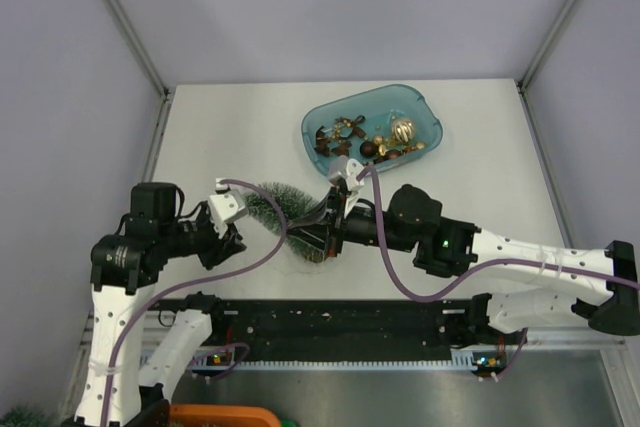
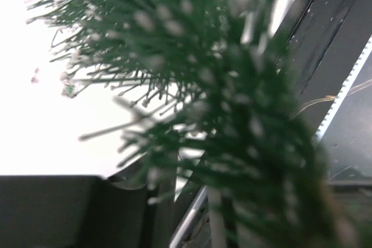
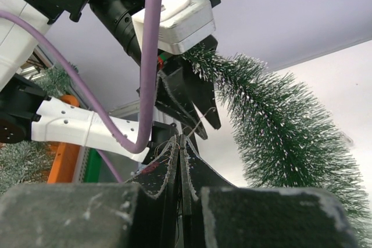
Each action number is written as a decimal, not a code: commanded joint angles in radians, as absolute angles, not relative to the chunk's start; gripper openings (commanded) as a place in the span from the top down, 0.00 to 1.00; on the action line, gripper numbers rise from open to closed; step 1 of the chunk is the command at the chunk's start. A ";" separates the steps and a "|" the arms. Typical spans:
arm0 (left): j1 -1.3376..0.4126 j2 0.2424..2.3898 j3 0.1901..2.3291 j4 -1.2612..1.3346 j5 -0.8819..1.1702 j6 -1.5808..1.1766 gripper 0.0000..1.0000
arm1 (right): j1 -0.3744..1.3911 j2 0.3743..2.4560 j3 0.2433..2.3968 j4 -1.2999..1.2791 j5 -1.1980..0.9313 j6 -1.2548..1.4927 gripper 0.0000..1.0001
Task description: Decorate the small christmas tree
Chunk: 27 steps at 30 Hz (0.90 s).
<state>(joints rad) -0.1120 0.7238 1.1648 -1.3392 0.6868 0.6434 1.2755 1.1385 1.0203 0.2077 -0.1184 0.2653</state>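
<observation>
The small christmas tree (image 1: 275, 205), dark green with frosted tips, leans between my two grippers, its narrow tip toward the left arm. In the left wrist view its blurred bristles (image 2: 232, 85) fill the picture. My right gripper (image 1: 312, 237) is at the tree's wide end; in its own view the gripper (image 3: 181, 137) is shut on a thin gold thread (image 3: 200, 123). The thread runs up to my left gripper (image 3: 209, 132), whose dark fingers stand slightly apart under the tree's tip. From above, the left gripper (image 1: 238, 239) sits just left of the tree.
A translucent blue tray (image 1: 420, 97) holding several gold and brown ornaments (image 1: 375, 139) stands behind the tree. A black rail (image 1: 340, 322) runs along the near table edge. An orange object (image 1: 220, 415) and more green bristles (image 1: 20, 415) lie below it.
</observation>
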 commanded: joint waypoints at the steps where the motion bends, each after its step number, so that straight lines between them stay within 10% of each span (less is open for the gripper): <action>1: -0.114 0.709 1.149 -1.313 0.680 0.666 0.81 | 1.287 1.108 1.014 0.273 -0.124 0.275 1.00; 11: -0.114 0.681 1.080 -1.097 0.369 0.551 1.00 | 1.287 1.109 1.006 0.242 -0.109 0.285 0.98; 27: -0.112 0.598 1.003 -0.896 0.163 0.514 1.00 | 1.287 0.996 1.011 0.089 0.066 0.219 0.35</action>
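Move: The thin wire already runs between the left hand's part-closed fingers; from the right hand, which still pinches it, that spot is about 12 cm to the left, 3 cm ahead and some 5 cm lower. The tree's middle stands roughly 7 cm ahead of the left hand, 10 cm to its right and 8 cm below. From the right hand it is about 9 cm ahead, 2 cm to the left and 12 cm below. Staying put at first, the left hand shuts its fingers on the wire, then sweeps forward and left about 10 cm in all, away from the right hand, sinking slightly and swinging some 25 degrees counter-clockwise as its fingertips tip up. The right hand meanwhile opens and lets go of the wire, holding its place but for a late drift of about 2 cm to the right. ##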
